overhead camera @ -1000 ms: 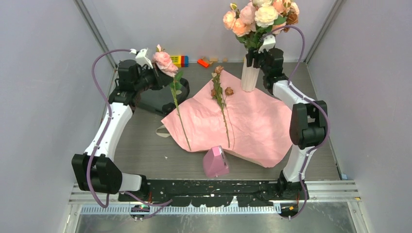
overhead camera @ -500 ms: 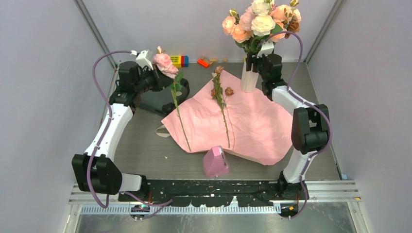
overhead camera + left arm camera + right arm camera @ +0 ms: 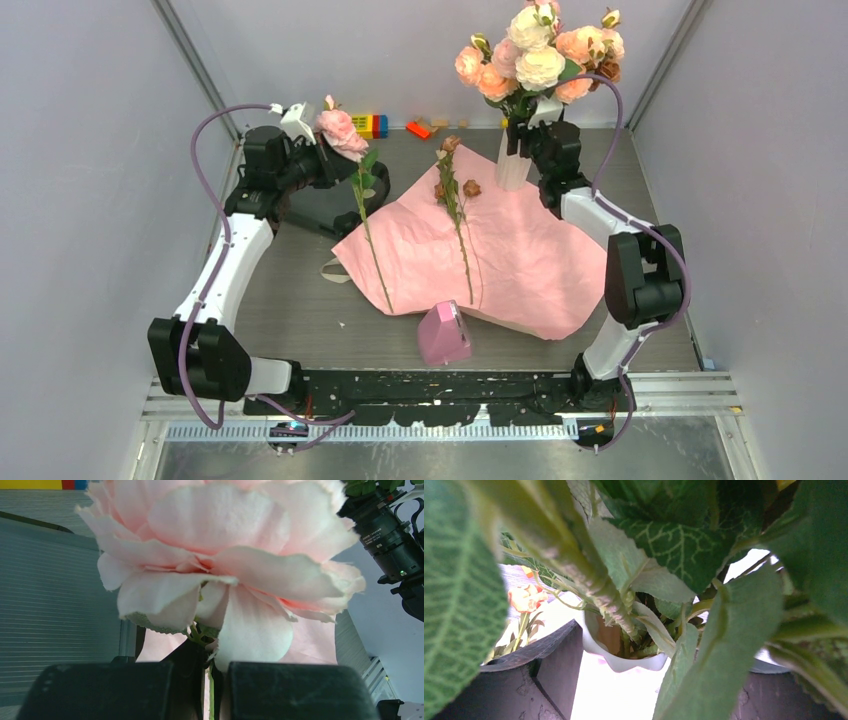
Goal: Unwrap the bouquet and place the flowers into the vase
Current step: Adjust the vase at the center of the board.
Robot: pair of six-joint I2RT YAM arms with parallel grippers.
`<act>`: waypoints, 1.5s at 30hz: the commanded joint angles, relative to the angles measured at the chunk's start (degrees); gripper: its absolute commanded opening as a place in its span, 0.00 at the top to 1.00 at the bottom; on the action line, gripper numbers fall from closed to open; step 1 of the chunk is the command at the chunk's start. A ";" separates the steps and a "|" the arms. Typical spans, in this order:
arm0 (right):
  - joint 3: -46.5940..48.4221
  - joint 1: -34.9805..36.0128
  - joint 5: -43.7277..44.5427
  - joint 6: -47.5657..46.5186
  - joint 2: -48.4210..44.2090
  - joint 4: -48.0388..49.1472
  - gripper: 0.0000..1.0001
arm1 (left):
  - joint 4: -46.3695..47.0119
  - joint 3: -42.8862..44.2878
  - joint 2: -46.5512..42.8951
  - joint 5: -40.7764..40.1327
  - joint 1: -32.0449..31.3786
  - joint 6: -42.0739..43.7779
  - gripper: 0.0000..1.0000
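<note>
The bouquet's pink wrapping paper (image 3: 520, 260) lies spread open on the table. On it lies a stem of small brown flowers (image 3: 455, 205). My left gripper (image 3: 330, 150) (image 3: 215, 667) is shut on the thin green stem (image 3: 370, 240) of a pink rose (image 3: 338, 128) (image 3: 225, 555), just under the bloom. The stem's foot rests on the paper. The white ribbed vase (image 3: 512, 170) (image 3: 624, 662) stands at the back and holds a peach rose cluster (image 3: 535, 50). My right gripper (image 3: 522, 138) (image 3: 649, 680) straddles the vase's neck, one finger (image 3: 539, 675) against its side, with leaves hiding the other.
A small pink wedge (image 3: 443, 335) stands at the paper's near edge. A beige ribbon (image 3: 330, 270) trails off the paper's left corner. Toy blocks (image 3: 370, 123) lie by the back wall. A dark flat case lies under the left arm.
The right arm's elbow has swung nearer and to the right. The peach cluster has shifted slightly right and lower. The left arm and its rose have not moved.
</note>
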 commanded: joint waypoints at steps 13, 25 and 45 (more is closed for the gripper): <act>-2.52 1.29 3.33 -1.13 -6.69 5.66 0.41 | 4.06 0.75 -2.54 1.93 0.35 -0.46 1.00; -6.08 1.51 4.74 -0.03 -9.39 5.59 0.10 | 4.40 4.13 -3.83 2.57 0.33 -2.51 1.00; -11.96 1.52 7.02 2.87 -13.14 6.18 0.08 | 5.11 8.07 -6.50 2.07 0.35 -4.23 1.00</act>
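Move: The vase is still between the right fingers, gripped near its rim, its middle about 7 cm below that hand. From there the loose brown flowers lie some 13 cm left and 10 cm back, and the orange block about 24 cm left and 15 cm ahead, both roughly 15 cm down. From the left hand, still holding the pink flower, the vase is about 37 cm right, 12 cm ahead and 12 cm lower. Back towards its base the right hand eases with the vase still gripped near its rim, then opens wider after the first centimetre or two and keeps backing off to about 4 cm in all, with a brief rise and dip as it comes clear. The left hand, shut on the pink flower's stem, lifts it some 7 cm and tips up slightly. ##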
